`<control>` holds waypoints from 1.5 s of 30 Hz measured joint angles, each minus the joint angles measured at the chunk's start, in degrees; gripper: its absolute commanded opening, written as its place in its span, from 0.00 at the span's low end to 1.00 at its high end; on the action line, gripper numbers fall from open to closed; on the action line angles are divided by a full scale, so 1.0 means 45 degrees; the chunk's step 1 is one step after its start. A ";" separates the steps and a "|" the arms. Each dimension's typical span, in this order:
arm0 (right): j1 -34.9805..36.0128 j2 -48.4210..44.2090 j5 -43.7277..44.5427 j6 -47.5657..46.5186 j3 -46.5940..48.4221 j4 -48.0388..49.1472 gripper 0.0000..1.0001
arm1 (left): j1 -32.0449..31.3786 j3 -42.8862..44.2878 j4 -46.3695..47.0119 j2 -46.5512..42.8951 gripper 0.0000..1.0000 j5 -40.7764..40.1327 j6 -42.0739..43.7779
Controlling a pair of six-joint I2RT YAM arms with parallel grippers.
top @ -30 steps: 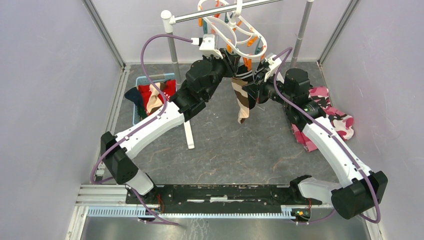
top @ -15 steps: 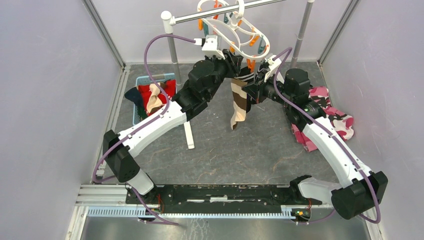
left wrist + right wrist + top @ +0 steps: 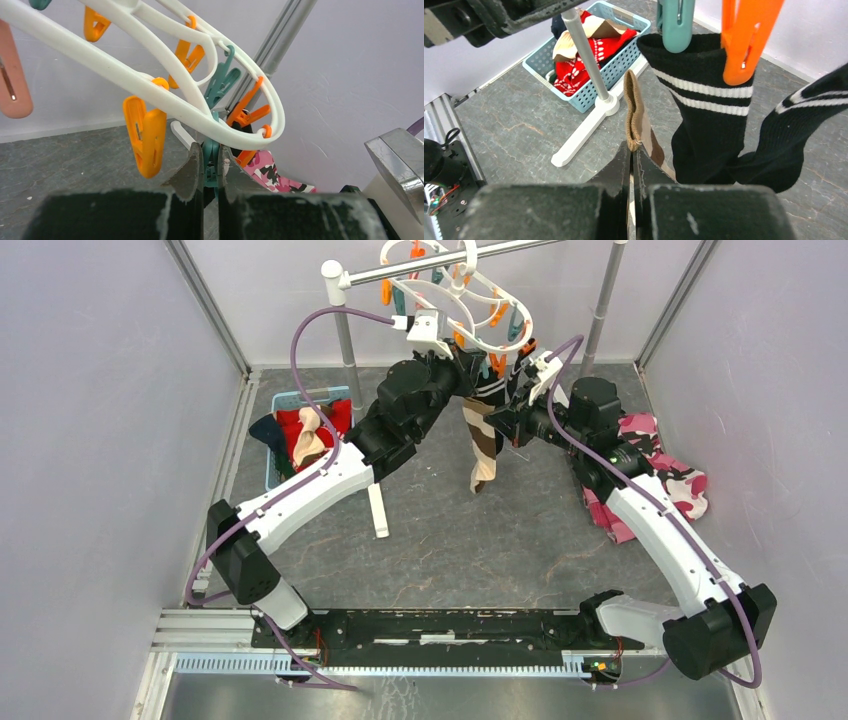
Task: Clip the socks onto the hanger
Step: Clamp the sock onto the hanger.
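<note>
The white oval hanger [image 3: 452,302] hangs tilted from the silver rack rail, with orange and teal clothespins under its ring [image 3: 150,86]. My left gripper [image 3: 209,145] is shut on a teal clothespin [image 3: 210,162] below the ring, seen from above as the left gripper [image 3: 470,365]. My right gripper [image 3: 633,145] is shut on the cuff edge of a brown-and-beige sock [image 3: 634,110], which dangles between the arms [image 3: 483,445]. A black sock with white stripes [image 3: 709,115] hangs from a teal and an orange pin, beside a second black sock [image 3: 796,125]. Red patterned socks [image 3: 295,425] lie in the basket.
A blue basket [image 3: 300,397] stands at the left, holding red, beige and dark socks. The rack's silver pole [image 3: 345,335] and white foot [image 3: 378,510] rise beside it. A pink camouflage cloth [image 3: 665,480] lies on the floor at the right.
The left gripper's jaws have come together on the teal clothespin. The hanger has swung leftward, and the dangling brown sock has swayed slightly. The right gripper keeps its hold.
</note>
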 measured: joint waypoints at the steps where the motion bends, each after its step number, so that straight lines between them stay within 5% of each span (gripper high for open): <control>1: 0.0000 0.0000 -0.0068 0.0010 0.0019 -0.0058 0.00 | 0.0000 0.0024 -0.0005 0.0010 0.03 0.0000 0.0000; 10: 0.0389 0.0087 -0.0792 0.0180 0.1506 -0.0699 0.00 | 0.0000 0.0126 -0.0087 0.0136 0.03 -0.0005 0.0000; 20: 0.2458 0.1326 0.2438 -0.0102 0.2526 -0.1064 0.00 | 0.0000 0.0219 -0.0175 0.0141 0.03 -0.0010 -0.0005; 33: 0.1020 0.1321 0.5819 0.0393 0.2040 -0.0476 0.00 | 0.0000 0.0219 -0.0194 0.0141 0.03 -0.0010 -0.0005; 45: 0.0928 0.1209 0.5003 0.0427 0.1831 -0.0151 0.00 | 0.0000 0.0219 -0.0189 0.0141 0.03 0.0044 -0.0010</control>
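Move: Ahead of the right hand by about 6 cm, 1 cm left and some 7 cm up, hangs the teal clip on the hanger. The left hand already has that clip between its fingers, its middle about 2 cm below the hand point. From the right hand, the orange clip is about 7 cm ahead, 3 cm right and 7 cm up; the black striped sock hanging from it is roughly 8 cm ahead and 2 cm right, near hand height. Swinging the beige-brown sock by its cuff, the right hand first rises some 5 cm while going left and slightly back, then sweeps about 7 cm forward and 8 cm right, sinking a little and turning clockwise, and finally eases back left towards the teal clip. Its fingers stay shut on the cuff; the left hand holds still, still pinching the clip. ##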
